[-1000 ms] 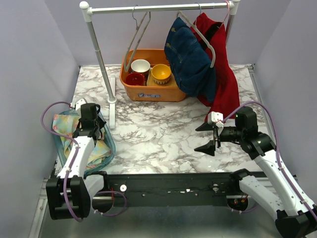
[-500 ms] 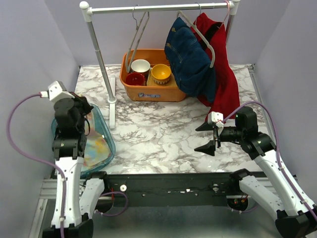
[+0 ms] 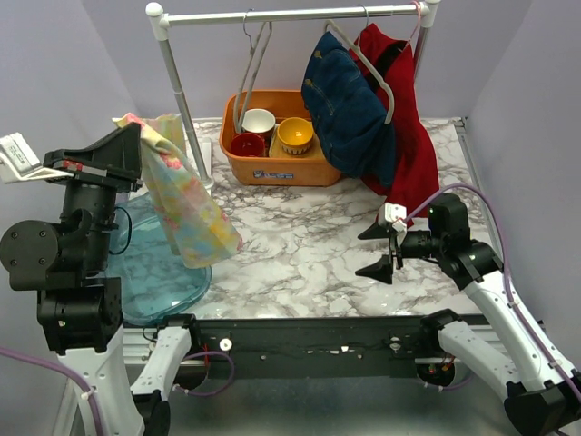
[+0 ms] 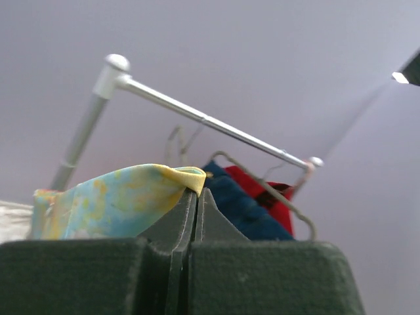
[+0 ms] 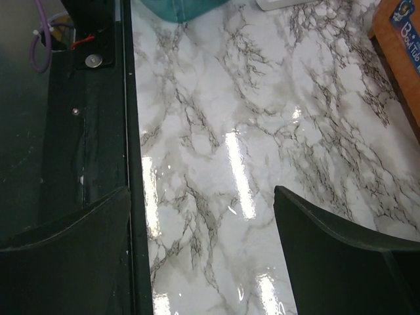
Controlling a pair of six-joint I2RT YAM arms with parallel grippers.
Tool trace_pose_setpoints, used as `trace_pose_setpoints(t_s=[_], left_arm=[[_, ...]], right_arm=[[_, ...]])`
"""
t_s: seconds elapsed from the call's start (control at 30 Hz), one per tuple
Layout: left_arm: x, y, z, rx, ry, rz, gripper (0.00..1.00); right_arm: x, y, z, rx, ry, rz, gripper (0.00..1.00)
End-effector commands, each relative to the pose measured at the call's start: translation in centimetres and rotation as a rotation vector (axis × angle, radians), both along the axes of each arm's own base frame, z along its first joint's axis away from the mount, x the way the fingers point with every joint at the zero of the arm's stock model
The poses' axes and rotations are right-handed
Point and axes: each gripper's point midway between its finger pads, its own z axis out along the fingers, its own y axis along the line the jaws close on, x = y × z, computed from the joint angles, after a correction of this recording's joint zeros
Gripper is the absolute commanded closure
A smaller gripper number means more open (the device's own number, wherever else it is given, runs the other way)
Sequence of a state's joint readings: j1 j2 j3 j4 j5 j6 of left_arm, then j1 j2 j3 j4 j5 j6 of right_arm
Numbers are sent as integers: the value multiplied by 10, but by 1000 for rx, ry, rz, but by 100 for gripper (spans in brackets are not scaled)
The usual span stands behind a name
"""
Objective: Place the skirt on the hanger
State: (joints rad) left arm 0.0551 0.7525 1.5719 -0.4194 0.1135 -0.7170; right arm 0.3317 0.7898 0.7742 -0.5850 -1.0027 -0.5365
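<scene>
My left gripper (image 3: 134, 138) is raised high at the left and shut on the top edge of the skirt (image 3: 186, 204), a pastel yellow, blue and pink cloth that hangs down over the teal bin. In the left wrist view the skirt (image 4: 111, 200) is pinched at the tips of my left gripper (image 4: 196, 191). An empty grey hanger (image 3: 253, 68) hangs on the white rail (image 3: 290, 14), also seen as the hanger (image 4: 178, 141) beyond the cloth. My right gripper (image 3: 380, 250) stands open low over the marble table, nothing between its fingers (image 5: 62, 230).
A teal bin (image 3: 154, 268) sits at the front left. An orange tub (image 3: 281, 163) with three bowls stands under the rail. A blue denim garment (image 3: 349, 113) and a red garment (image 3: 408, 136) hang on hangers at the right. The rack's post (image 3: 186, 118) stands beside the skirt.
My left arm has risen from the teal bin, closed on the skirt and lifted it up and out. My right arm has stayed put.
</scene>
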Motion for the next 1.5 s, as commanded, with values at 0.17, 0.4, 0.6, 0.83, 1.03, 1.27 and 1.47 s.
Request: trace_pose_setpoints(t_s=[0.17,0.4,0.6,0.83,1.03,1.27,1.47], left_arm=[[-20,-83,7,-25,-55,-526,100],[-27,-126,-25,6,7,-806,100],[-32,-180,-62,66,121,-1023,100],[-40,-263,-113,251,234,-1155,100],[-29,-311,-139,340,273,-1216,100],[-27,-342,-114,370,213,-1304,100],[-36,-338,-106,393,183,-1313,100]], right_arm=[[9,-1,-2,-18,-33,-14,5],[12,-1,-6,-29,-19,-16,5],[14,-2,-7,-36,-22,-24,5],[20,-7,-6,-48,-32,-59,5],[21,-10,-5,-46,-39,-67,5],[25,-12,-6,-53,-42,-88,5],[39,-19,-7,-77,-64,-166,5]])
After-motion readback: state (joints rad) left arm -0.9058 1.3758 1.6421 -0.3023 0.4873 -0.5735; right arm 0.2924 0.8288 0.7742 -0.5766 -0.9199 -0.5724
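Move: The left hand already holds the patterned skirt high and is taking it to the gap between the right hand's open fingers, some 38 cm to its right, 36 cm below and about level fore-and-aft. Of the left hand, the blue basket is 8 cm ahead, 11 cm left, 50 cm down; the hanging denim skirt 35 cm ahead, 36 cm right, 26 cm down. For the right hand, the patterned skirt is about 35 cm left, 22 cm up, 2 cm back. The left hand, still pinching the patterned skirt's edge in shut fingers, sweeps about 35 cm right towards the waiting right gripper, swinging its fingers some 75 degrees clockwise to point rightward and sinking on the way by nearly 20 cm before lifting back some 5 cm at the end. The right hand keeps its fingers wide open and edges forward 2 or 3 cm, so that the skirt is brought hanging in front of and between those fingers, with the left hand staying well above them; whether they touch it can't be settled. ##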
